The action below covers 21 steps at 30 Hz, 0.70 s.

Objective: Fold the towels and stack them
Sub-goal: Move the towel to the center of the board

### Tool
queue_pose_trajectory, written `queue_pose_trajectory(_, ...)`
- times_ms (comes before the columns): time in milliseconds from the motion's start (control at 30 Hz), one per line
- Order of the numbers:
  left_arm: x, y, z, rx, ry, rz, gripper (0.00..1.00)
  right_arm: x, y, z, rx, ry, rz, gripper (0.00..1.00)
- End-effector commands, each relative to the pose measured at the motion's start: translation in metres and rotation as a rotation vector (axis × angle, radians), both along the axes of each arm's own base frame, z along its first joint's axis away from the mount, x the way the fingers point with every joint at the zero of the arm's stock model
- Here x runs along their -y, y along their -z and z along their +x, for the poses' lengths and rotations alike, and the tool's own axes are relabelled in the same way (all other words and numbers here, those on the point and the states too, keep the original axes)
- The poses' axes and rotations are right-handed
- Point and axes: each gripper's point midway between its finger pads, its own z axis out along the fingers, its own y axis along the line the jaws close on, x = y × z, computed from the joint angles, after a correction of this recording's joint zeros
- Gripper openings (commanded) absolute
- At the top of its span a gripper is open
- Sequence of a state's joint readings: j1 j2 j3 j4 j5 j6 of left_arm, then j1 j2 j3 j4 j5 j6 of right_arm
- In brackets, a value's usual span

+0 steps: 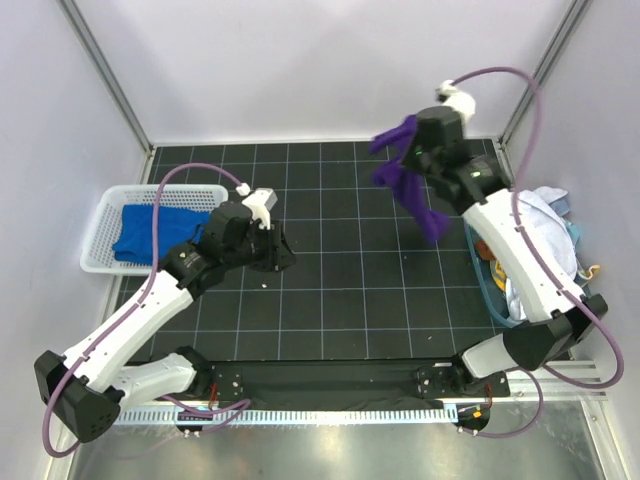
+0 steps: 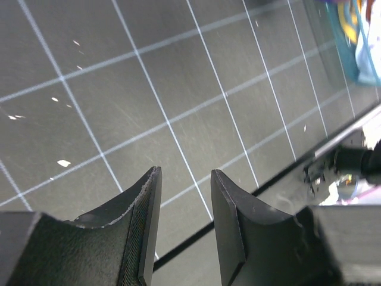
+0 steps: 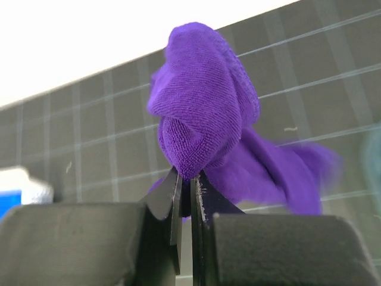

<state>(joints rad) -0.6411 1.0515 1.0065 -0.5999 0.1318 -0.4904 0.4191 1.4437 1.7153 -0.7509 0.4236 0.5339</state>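
Observation:
My right gripper is raised over the far right of the mat and shut on the deep purple towel, which hangs bunched below it. In the right wrist view the purple towel bulges out from between the closed fingers of the right gripper. The royal blue towel lies folded in the white basket at the left. A white towel sits in the bin at the right. My left gripper hovers well above the mat's left centre, and in its wrist view the left gripper is open with nothing between its jaws.
The black gridded mat covers the table. A teal bin with mixed cloths stands at the right edge, partly under the right arm. Grey walls close in the back and both sides. The arm bases stand on a black rail at the near edge.

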Motion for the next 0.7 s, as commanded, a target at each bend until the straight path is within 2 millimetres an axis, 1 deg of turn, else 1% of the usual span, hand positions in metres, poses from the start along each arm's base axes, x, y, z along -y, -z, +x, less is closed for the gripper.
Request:
queue_pose_trajectory(0,-0.011,-0.028,0.017,0.064,-0.090,-0.039,0.42,-0.058,0.027,-0.004,-0.015,-0.106,-0.012,0.01)
queue_pose_trajectory(33,-0.014,-0.028,0.019,0.061,-0.107,-0.039,0.42,-0.074,0.040,-0.010,-0.034,-0.147,-0.001,0.01)
queue_pose_trajectory(67,-0.016,-0.027,0.021,0.057,-0.123,-0.041,0.42,-0.098,0.068,-0.023,-0.069,-0.213,-0.016,0.01)
queue_pose_trajectory(133,-0.024,-0.026,0.025,0.052,-0.164,-0.046,0.42,-0.116,0.101,-0.043,-0.111,-0.260,-0.038,0.01)
queue_pose_trajectory(167,-0.027,-0.025,0.026,0.055,-0.179,-0.043,0.42,-0.130,0.135,-0.062,-0.152,-0.308,-0.043,0.01)
queue_pose_trajectory(233,-0.035,-0.022,0.031,0.060,-0.228,-0.037,0.42,-0.137,0.168,-0.085,-0.206,-0.331,-0.037,0.01)
queue_pose_trajectory(267,-0.036,-0.022,0.032,0.059,-0.239,-0.040,0.42,-0.141,0.200,-0.108,-0.257,-0.352,-0.046,0.01)
queue_pose_trajectory(300,-0.037,-0.020,0.034,0.055,-0.247,-0.040,0.42,-0.138,0.207,-0.119,-0.264,-0.352,-0.047,0.01)
queue_pose_trajectory(333,-0.037,-0.018,0.035,0.046,-0.259,-0.045,0.42,-0.132,0.220,-0.128,-0.285,-0.339,-0.056,0.01)
queue_pose_trajectory(367,-0.035,-0.016,0.037,0.039,-0.260,-0.051,0.42,-0.122,0.245,-0.145,-0.337,-0.337,-0.067,0.01)
queue_pose_trajectory(400,-0.033,-0.014,0.039,0.031,-0.264,-0.058,0.41,-0.120,0.254,-0.154,-0.358,-0.332,-0.043,0.01)
queue_pose_trajectory(433,-0.029,-0.010,0.041,0.017,-0.263,-0.065,0.41,-0.117,0.253,-0.161,-0.356,-0.337,-0.025,0.02)
queue_pose_trajectory(467,-0.021,-0.003,0.046,-0.004,-0.256,-0.085,0.41,-0.109,0.266,-0.172,-0.382,-0.334,-0.037,0.05)
queue_pose_trajectory(500,-0.018,0.003,0.048,-0.022,-0.260,-0.090,0.41,-0.108,0.269,-0.178,-0.388,-0.341,-0.031,0.12)
queue_pose_trajectory(533,-0.015,0.009,0.050,-0.039,-0.258,-0.093,0.41,-0.110,0.266,-0.186,-0.378,-0.365,-0.025,0.16)
queue_pose_trajectory(567,-0.011,0.016,0.052,-0.058,-0.265,-0.103,0.41,-0.105,0.268,-0.191,-0.387,-0.362,-0.040,0.20)
queue_pose_trajectory(600,-0.007,0.023,0.060,-0.062,-0.277,-0.107,0.41,-0.101,0.267,-0.193,-0.383,-0.353,-0.052,0.30)
queue_pose_trajectory(667,-0.003,0.033,0.071,-0.066,-0.300,-0.111,0.43,-0.098,0.255,-0.193,-0.365,-0.353,-0.055,0.42)
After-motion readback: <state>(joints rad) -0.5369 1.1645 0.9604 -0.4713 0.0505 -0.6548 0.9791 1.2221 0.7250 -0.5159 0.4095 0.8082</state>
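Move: The right hand already grips the purple towel high over the far right of the board; the board's center lies about 10 cm back, 16 cm to its left and some 34 cm below. From this hand, the laundry basket is roughly 13 cm back, 24 cm to the right and 30 cm down, and the white basket with the folded blue towel is about 8 cm back and 49 cm left, some 32 cm lower. For the left hand, the board's center is some 3 cm ahead, 6 cm to the right and 21 cm down. The right hand sweeps left with the purple towel, then pulls it back and down in one quick swing, in all about 30 cm down and 20 cm back, tipping its fingers some 25 degrees further down and turning counter-clockwise; near the board it swings a little to the right, then opens its fingers at the towel's near end and begins to rise. Meanwhile the left hand, empty and half open, edges about 5 cm forward, drifting left and then right again, turns some 15 degrees counter-clockwise and starts to sink over the board. ##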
